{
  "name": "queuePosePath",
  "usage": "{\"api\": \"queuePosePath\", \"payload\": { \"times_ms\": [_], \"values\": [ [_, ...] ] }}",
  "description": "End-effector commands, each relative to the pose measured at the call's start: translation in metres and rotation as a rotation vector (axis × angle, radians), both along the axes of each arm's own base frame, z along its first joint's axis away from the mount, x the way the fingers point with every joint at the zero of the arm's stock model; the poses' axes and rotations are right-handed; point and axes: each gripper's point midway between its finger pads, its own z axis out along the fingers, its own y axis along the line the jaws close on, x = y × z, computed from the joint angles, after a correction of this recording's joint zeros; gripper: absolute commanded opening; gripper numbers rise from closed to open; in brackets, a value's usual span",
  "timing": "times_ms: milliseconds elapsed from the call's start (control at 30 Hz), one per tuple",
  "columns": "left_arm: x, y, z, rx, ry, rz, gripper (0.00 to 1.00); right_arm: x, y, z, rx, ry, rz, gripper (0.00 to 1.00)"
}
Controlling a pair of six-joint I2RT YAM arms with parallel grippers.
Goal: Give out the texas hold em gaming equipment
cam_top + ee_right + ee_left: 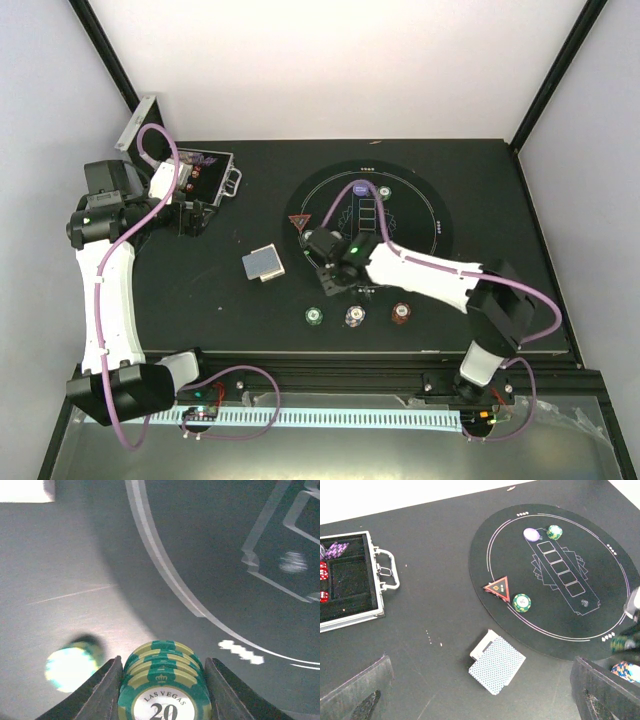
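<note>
My right gripper (162, 661) is shut on a short stack of green poker chips (164, 687), held just above the table at the near-left rim of the round mat (400, 225). A single green chip (70, 665) lies blurred on the table to its left. In the top view the right gripper (328, 281) hangs over the mat's edge. A green chip (314, 316), a white chip (355, 316) and a red chip (401, 312) lie in a row near the front. The card deck (496, 665), grey-blue backs up, lies ahead of my open, empty left gripper (480, 700).
The open metal case (350, 580) with dice and chips stands at the back left, beside the left gripper (195, 215). On the mat lie a purple chip (532, 534), a green chip (554, 531), another green chip (521, 602) and a red triangle marker (498, 587).
</note>
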Motion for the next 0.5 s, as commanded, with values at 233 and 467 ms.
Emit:
{"api": "queuePosePath", "payload": {
  "times_ms": [233,467],
  "values": [
    [-0.005,0.001,0.017,0.022,-0.052,0.003,0.99,0.058,-0.125,-0.030,-0.088,0.001,-0.256,0.25],
    [-0.004,0.001,0.018,0.023,-0.052,0.005,0.99,0.067,-0.144,-0.060,-0.114,0.049,-0.290,0.25]
  ]
}}
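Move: My right hand already holds a green chip stack some 8 cm above the table. The white button it is headed for lies about 17 cm to the right and 3 cm ahead. The blue-and-white chip pile is roughly 5 cm back and 5 cm right, the red pile 4 cm back and 15 cm right, and the remaining green pile 5 cm back and 4 cm left. From my left hand the white button is some 43 cm right, 5 cm back and 30 cm below. Keeping the green stack pinched between the fingers, I sweep my right hand about 14 cm to the right, and some 5 cm forward, across the near edge of the round mat towards the white button. I sink about 5 cm on the way, turn the wrist roughly 15 degrees clockwise and slow down close beside the button. ##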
